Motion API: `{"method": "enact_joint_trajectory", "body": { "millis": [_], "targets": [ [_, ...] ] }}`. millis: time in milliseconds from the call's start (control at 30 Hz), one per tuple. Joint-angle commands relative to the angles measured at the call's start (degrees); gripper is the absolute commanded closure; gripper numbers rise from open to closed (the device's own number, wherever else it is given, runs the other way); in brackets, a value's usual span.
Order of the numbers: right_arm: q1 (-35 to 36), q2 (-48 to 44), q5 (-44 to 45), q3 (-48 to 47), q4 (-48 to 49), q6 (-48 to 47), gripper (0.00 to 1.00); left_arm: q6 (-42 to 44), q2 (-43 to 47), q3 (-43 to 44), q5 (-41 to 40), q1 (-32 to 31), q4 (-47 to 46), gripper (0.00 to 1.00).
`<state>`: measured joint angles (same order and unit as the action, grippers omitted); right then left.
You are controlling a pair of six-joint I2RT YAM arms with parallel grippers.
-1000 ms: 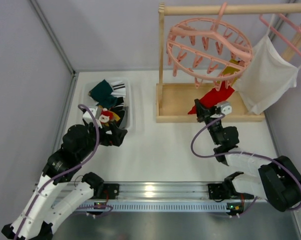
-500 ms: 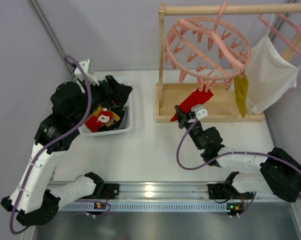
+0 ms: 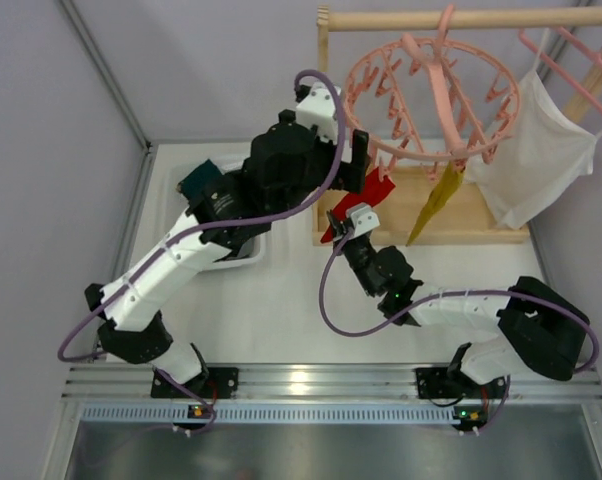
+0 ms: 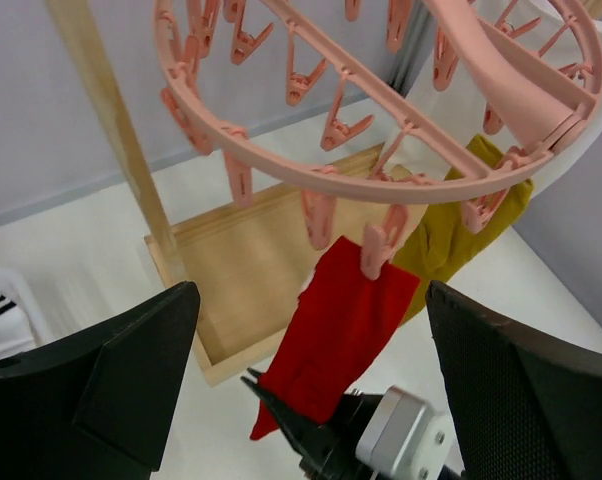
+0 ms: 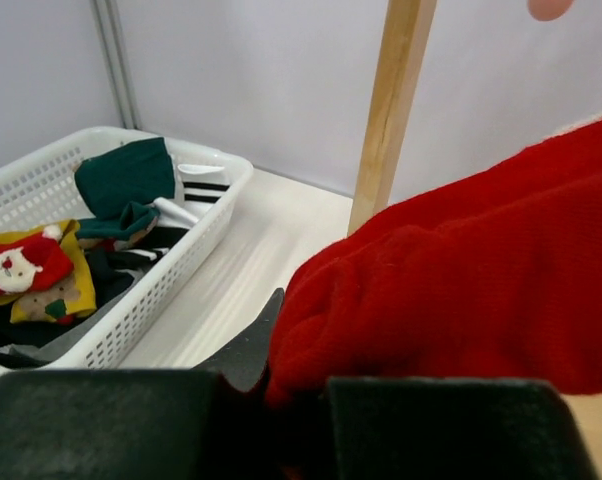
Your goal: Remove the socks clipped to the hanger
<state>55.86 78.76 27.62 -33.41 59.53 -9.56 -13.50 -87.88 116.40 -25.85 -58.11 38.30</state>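
The pink ring hanger (image 3: 431, 100) hangs from the wooden rail with a red sock (image 3: 381, 190) and a mustard sock (image 3: 436, 200) clipped under it. My right gripper (image 3: 333, 222) is shut on the red sock's lower end and draws it slanting down to the left. In the right wrist view the red sock (image 5: 461, 290) bunches between the shut jaws (image 5: 281, 380). My left gripper (image 3: 359, 165) hovers open beside the ring. In the left wrist view its fingers (image 4: 91, 390) stand wide apart, still short of the red sock (image 4: 346, 320), touching nothing.
A white basket (image 5: 131, 300) with a teal sock (image 3: 199, 182) and other socks sits at the left, partly under my left arm. The wooden rack's post (image 5: 391, 110) and base tray (image 4: 241, 270) stand under the hanger. A white shirt (image 3: 536, 150) hangs at the right.
My left arm swung from the basket up and right to the hanger, still open. My right gripper pulled the red sock further left, and the ring and mustard sock swung along.
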Motion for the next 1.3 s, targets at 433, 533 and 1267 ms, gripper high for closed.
{"method": "enact_joint_trajectory", "body": {
  "millis": [433,533,1267],
  "targets": [
    [4.0,1.92,3.32,-5.08,-5.47,-2.48,1.0,5.23,-13.99,12.01,-9.92,-2.89,-0.86,0.03],
    [4.79,2.36,3.32,-5.53,-5.39,-2.57,1.0,5.76,-14.69,12.36,-11.59,-2.89,-0.86,0.07],
    [7.16,4.38,3.94,-7.81,-5.21,-5.38,1.0,9.89,-20.75,15.08,-18.27,-2.54,-0.86,0.27]
  ]
}}
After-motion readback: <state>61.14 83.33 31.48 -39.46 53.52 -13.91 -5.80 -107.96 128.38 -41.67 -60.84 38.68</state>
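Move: The pink clip still gripping the red sock is about 8 cm ahead of the open left gripper, 8 cm to its right and 6 cm lower. From the right gripper, shut on the sock's lower end, that clip is roughly 3 cm ahead, 9 cm right and 12 cm up. Counted from the left hand, the hanging yellow sock is about 10 cm ahead, 17 cm right and 14 cm down; the rack's wooden post runs at hand height some 15 cm ahead and 4 cm left. Bring the left gripper forward, down and to the right, about 5 to 6 cm each way, onto the red sock's clip; do the rightward part first, rolling the left side of the hand up some 15 degrees while it turns slightly counter-clockwise. Begin closing its fingers around the clip, by about a quarter of their opening. Keep the right gripper shut on the sock and draw it about 3 cm left. ##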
